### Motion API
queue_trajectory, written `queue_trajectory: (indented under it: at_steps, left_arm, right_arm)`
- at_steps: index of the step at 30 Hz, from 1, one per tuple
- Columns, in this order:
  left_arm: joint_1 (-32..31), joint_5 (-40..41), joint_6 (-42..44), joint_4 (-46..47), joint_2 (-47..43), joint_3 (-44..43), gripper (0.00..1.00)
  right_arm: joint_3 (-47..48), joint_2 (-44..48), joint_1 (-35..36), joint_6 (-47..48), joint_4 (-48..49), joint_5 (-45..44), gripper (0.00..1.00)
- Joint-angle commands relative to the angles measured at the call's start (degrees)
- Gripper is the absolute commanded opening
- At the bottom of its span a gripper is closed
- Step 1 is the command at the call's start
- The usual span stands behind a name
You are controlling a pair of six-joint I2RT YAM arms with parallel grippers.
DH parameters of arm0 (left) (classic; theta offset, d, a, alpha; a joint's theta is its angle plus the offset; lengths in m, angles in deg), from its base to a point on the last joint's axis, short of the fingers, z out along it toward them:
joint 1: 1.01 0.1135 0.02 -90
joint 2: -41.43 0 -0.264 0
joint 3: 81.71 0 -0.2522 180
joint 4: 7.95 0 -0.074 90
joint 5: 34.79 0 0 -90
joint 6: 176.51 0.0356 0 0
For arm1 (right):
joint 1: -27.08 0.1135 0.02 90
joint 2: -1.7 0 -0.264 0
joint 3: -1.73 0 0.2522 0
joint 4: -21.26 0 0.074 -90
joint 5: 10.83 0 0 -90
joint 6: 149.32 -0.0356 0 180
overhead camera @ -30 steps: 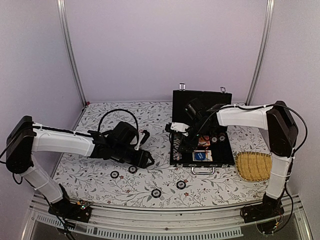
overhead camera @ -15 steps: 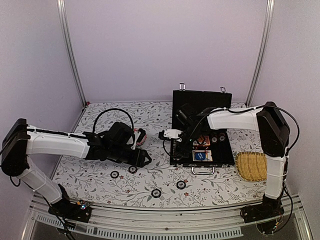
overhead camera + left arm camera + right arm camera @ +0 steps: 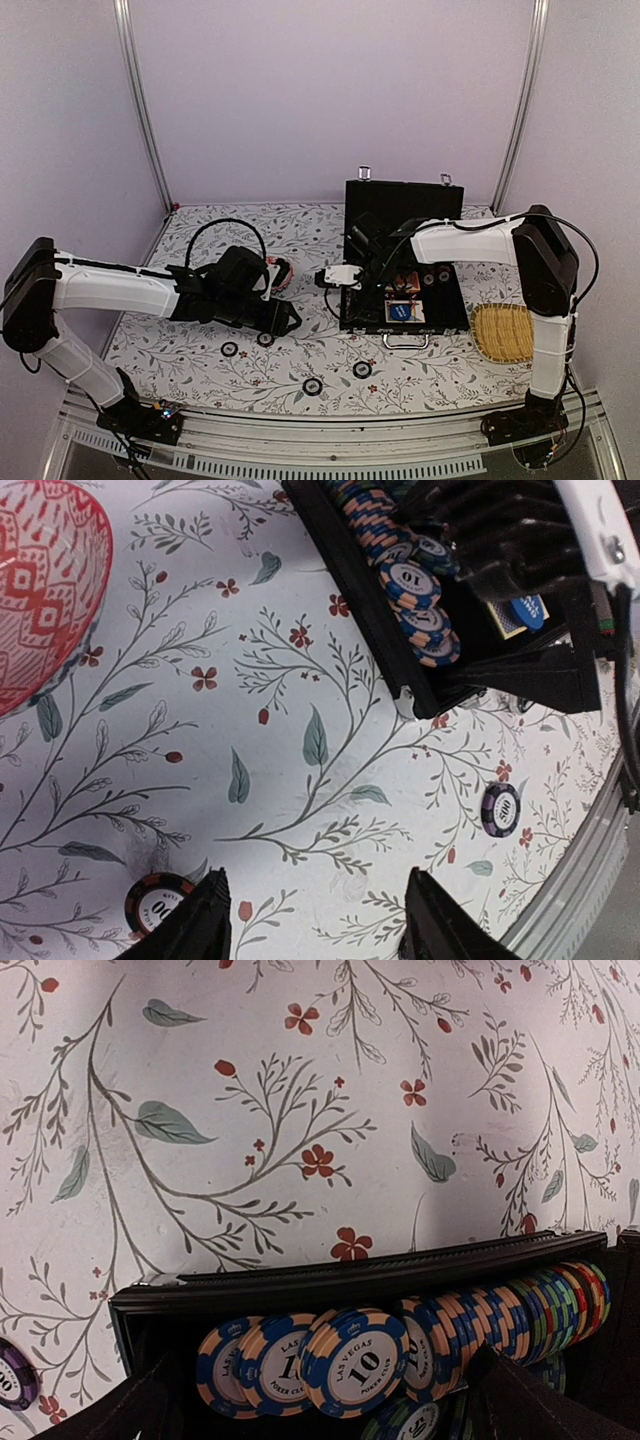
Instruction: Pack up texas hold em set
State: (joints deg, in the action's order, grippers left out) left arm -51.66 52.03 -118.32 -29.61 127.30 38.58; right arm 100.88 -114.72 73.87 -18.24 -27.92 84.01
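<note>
The black briefcase (image 3: 452,300) lies open right of centre, lid upright. A row of blue-and-orange poker chips (image 3: 360,1360) stands on edge behind its left wall (image 3: 350,1278). My right gripper (image 3: 366,278) hangs over that row, jaws open wide with chips between them but untouched. My left gripper (image 3: 287,318) hovers low over the cloth left of the case, open and empty. One loose chip (image 3: 158,905) lies just beside its left finger (image 3: 200,925), and a purple chip (image 3: 500,808) lies farther right. Loose chips (image 3: 312,386) dot the near cloth.
A pink patterned dome (image 3: 283,272) sits behind my left wrist, also showing as the dome (image 3: 40,580) in the left wrist view. A yellow woven tray (image 3: 505,332) lies right of the case. A blue packet (image 3: 404,312) rests inside the case near the handle (image 3: 405,342).
My right gripper has shifted left toward the case's left wall and its jaws have spread wider. The left arm has edged slightly and its jaws stay as they were.
</note>
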Motion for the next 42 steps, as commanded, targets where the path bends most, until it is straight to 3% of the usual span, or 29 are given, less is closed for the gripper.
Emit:
queue_trajectory:
  at_steps: [1,12,33,42]
  left_arm:
    - [0.8,0.9,-0.2,1.5,-0.8,0.8,0.6]
    - [0.8,1.7,-0.5,2.0,-0.5,0.7,0.6]
    - [0.8,-0.3,-0.8,5.2,1.5,0.9,0.59]
    - [1.7,-3.4,-1.2,14.2,14.8,-7.6,0.54]
  right_arm:
    - [-2.7,-0.7,1.1,1.4,-1.1,-6.4,1.0]
    - [-5.1,-1.9,2.4,3.8,9.7,-25.0,1.0]
    - [0.7,-0.5,-1.8,-0.9,10.0,-18.8,0.97]
    - [-1.2,-1.4,-2.0,-0.2,9.1,-16.4,0.97]
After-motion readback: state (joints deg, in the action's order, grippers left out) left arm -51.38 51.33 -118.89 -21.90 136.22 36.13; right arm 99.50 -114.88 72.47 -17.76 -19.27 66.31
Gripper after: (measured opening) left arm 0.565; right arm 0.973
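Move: The toppled blue-and-orange 10 chips lie about level with the right hand, 1 cm to its left and 1 cm below, in the case's left-hand compartment. Their upright row continues about 6 cm ahead and 1 cm left. The green chip row is some 5 cm ahead and 3 cm right; the blue card pack lies about 9 cm right and 2 cm back. From the left hand, the toppled chips are about 6 cm ahead, 15 cm right and 5 cm lower. The toppled 10 chips get pushed along their compartment towards the lid by the near finger of the wide-open right hand, which travels about 6 cm forward and 3 cm right, dipping slightly before rising. Its fingertips swing forward through some 15–20 degrees with a slight clockwise turn, then it stays there. Late on, the left hand starts right, down and forward towards the case, about 2 cm each way, fingers open. ##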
